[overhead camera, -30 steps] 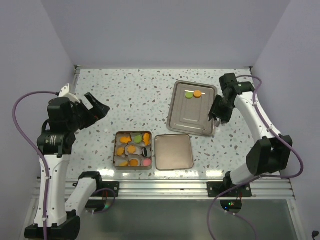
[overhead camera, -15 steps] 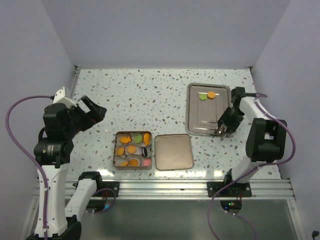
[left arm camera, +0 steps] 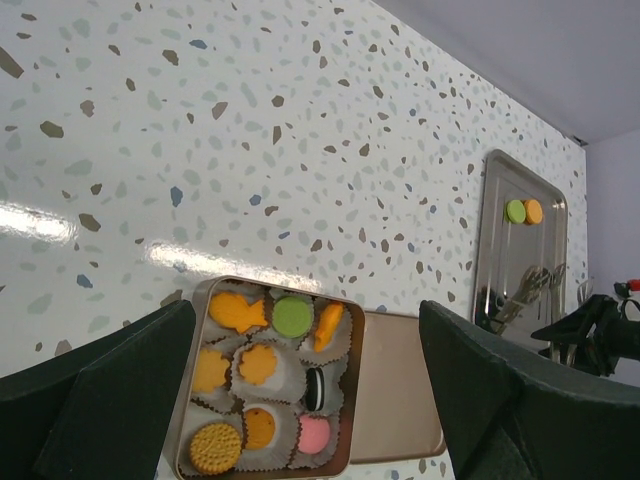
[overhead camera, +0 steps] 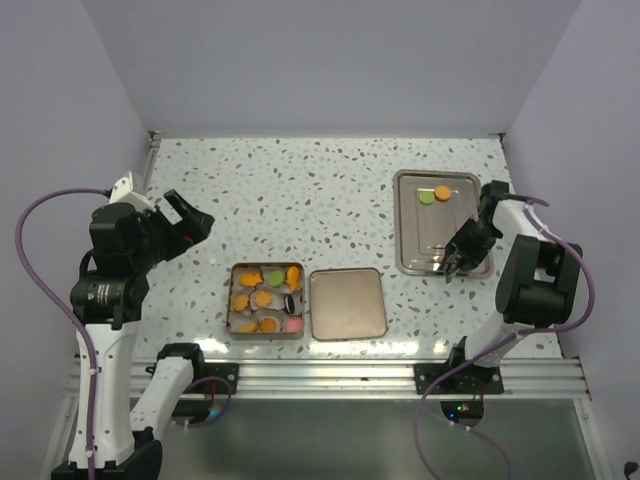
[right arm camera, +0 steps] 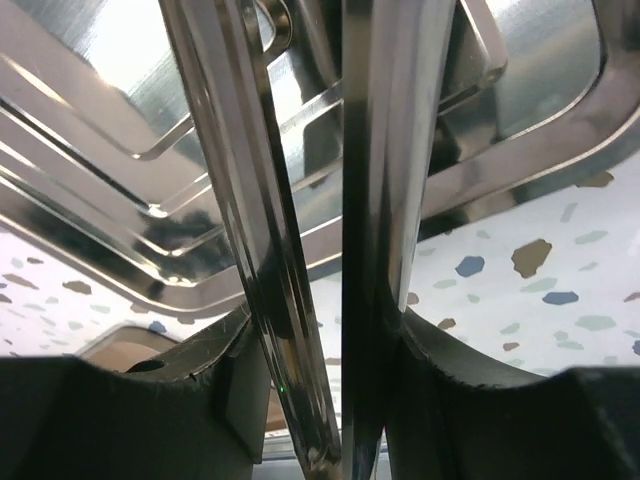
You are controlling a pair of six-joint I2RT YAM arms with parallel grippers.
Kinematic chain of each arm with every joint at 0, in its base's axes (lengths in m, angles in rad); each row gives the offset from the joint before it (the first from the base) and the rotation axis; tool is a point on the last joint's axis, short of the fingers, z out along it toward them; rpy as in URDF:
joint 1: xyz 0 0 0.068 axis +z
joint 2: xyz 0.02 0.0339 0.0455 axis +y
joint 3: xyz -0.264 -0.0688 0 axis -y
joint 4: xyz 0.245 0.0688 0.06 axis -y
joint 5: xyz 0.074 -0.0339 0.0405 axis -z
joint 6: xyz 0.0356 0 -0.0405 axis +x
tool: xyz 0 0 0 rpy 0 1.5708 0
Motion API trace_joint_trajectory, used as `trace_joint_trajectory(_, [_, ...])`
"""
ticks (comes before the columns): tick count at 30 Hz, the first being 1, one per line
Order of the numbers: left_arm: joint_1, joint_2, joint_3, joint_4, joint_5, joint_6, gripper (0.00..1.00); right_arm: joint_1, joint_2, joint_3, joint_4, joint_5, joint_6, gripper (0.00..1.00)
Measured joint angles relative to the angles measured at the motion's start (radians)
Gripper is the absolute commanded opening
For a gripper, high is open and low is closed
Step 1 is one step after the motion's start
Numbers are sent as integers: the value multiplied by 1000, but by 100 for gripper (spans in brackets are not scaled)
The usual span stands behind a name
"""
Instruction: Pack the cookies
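Several cookies sit in white paper cups inside an open square tin (overhead camera: 233, 300), which also shows in the left wrist view (left arm camera: 200, 400). A green cookie (overhead camera: 426, 197) and an orange cookie (overhead camera: 441, 192) lie at the far end of a steel tray (overhead camera: 415, 235). My right gripper (overhead camera: 462, 255) is at the tray's near edge, shut on metal tongs (right arm camera: 290, 250) whose two blades run up between its fingers. My left gripper (overhead camera: 190, 222) hangs open above the table, left of the tin, with nothing in it.
The tin's flat lid (overhead camera: 346, 303) lies right next to the tin. The steel tray stands close to the table's right edge and the right wall. Speckled table surface stretches behind the tin.
The steel tray with its two cookies has slid to the right across the table, and the right gripper moved right with it. The left arm barely shifted.
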State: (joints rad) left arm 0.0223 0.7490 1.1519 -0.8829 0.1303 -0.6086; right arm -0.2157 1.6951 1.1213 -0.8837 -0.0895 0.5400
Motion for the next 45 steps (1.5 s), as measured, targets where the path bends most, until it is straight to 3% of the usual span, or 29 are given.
trace_joint_trajectory(8, [0,5,-18,10,2,0,100,65,-141,96,-83,45,-13,47])
trace_joint_trajectory(14, [-1,18,-61,37,23,-14,100,386,-116,320,-80,64,11,46])
trace_joint_trajectory(19, [-1,33,-92,61,50,-35,100,519,35,422,-35,0,29,46])
trace_joint_trajectory(29, [-1,9,-95,51,40,-35,100,607,454,640,12,-72,17,48])
trace_joint_trajectory(37, [-2,-28,-60,-18,-19,-34,100,624,550,675,25,-93,3,61])
trace_joint_trajectory(42, [-2,-43,-20,-53,-47,-27,100,624,550,683,27,-107,-6,79])
trace_joint_trajectory(45, [-2,-43,-3,-67,-57,-24,100,628,550,693,20,-95,-19,83])
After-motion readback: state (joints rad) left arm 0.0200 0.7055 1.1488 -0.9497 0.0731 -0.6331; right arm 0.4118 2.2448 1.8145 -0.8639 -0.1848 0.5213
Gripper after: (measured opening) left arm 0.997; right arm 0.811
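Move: The right hand, already holding the tongs, is low inside the near right part of the tray. The bare table spot for them lies about 26 cm to its left, 11 cm ahead and 3 cm lower. The tray's middle is some 10 cm ahead and 4 cm left; the tan lid is about 27 cm left and 9 cm back. From the left hand, the spot is roughly 15 cm ahead, 31 cm right and 28 cm below. Left and forward in one quick arc, the right hand carries the tongs up out of the tray, about 12 cm high at the top, and down to the bare table beyond the tan lid, some 26 cm to the left. It turns about 35 degrees counter-clockwise on the way, then opens its fingers wide. The left hand, empty, dips about 3 cm and rises again. ##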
